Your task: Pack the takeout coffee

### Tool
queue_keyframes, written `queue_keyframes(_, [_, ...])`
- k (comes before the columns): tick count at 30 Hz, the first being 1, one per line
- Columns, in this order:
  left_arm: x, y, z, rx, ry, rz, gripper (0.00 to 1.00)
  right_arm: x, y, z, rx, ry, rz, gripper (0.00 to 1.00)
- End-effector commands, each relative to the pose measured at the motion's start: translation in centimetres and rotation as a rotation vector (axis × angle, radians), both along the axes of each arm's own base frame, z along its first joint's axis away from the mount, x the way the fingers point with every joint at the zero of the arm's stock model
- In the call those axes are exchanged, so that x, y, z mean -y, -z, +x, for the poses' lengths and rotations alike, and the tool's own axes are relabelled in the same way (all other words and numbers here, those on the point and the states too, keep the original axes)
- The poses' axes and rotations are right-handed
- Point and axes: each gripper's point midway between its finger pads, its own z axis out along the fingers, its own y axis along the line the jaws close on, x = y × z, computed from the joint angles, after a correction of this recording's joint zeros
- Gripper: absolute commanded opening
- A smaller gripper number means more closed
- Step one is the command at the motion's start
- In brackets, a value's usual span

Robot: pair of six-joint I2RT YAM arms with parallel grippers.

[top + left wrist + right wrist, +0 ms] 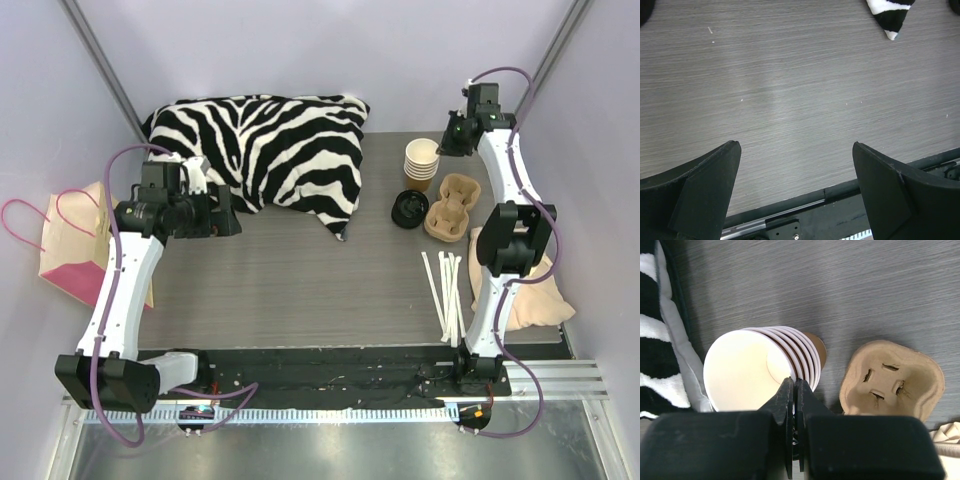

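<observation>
The takeout coffee, a cup with a lid on it, is out of view. A stack of lidless cream-rimmed paper cups point(421, 160) point(740, 370) stands at the back right. My right gripper point(443, 143) point(794, 380) is at the near rim of the top cup. Its jaws are shut, pinching that cup's wall, one finger inside and one outside. Loose black lids point(410, 209) lie just in front of the stack. My left gripper point(222, 215) point(795, 145) hangs wide open over bare tabletop at the left, holding nothing.
A moulded pulp cup carrier point(452, 207) point(892, 380) sits right of the lids. White straws point(445, 290) lie in front of it. A zebra-striped cloth point(270, 140) covers the back middle. A pink paper bag point(75, 245) stands at far left, a beige bag point(535, 290) at right.
</observation>
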Motion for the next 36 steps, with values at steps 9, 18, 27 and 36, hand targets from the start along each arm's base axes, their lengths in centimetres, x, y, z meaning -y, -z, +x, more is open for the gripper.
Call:
queue_keyframes(9, [4.2,-6.5,5.2,0.248,0.177,-0.136,1.00,-2.4,-6.0,0.7,0.149,-0.100,0.181,0.01])
queue_keyframes(18, [15.0,-10.0,13.8,0.386,0.315,-0.157,0.93,-4.0,-5.7,0.5,0.146,-0.152,0.236,0.01])
queue_keyframes(27, [27.8,-8.4,18.9,0.333,0.363,-0.413,0.72,-5.4,-4.7,0.0,0.123,-0.183,0.229,0.01])
queue_keyframes(36, [33.8,-8.1,20.8,0.351,0.362,-0.607,0.64,-6.4,-3.9,-0.9,0.105,-0.197,0.238,0.01])
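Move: Ahead of the left hand by about 25 cm and some 47 cm to its right is the cup stack, its middle roughly 14 cm lower; the zebra cushion lies about 31 cm ahead, 5 cm right. The right hand already pinches the stack's right rim, so the stack's middle is 4 cm to its left and 8 cm below. From the right hand, the black lids are 7 cm back and 6 cm left, the cup tray 7 cm back and 5 cm right. Swinging right about 31 cm and forward some 20 cm, the left hand heads for the cup stack, rising 7 cm then sinking most of that back; its fingers turn to point rightwards and close by about a third, still clear of the cups. Keeping its pinch on the rim, the right hand shifts the stack about 5.5 cm left to meet it, lifting slightly and then lowering, with a slight roll and counter-clockwise turn. ##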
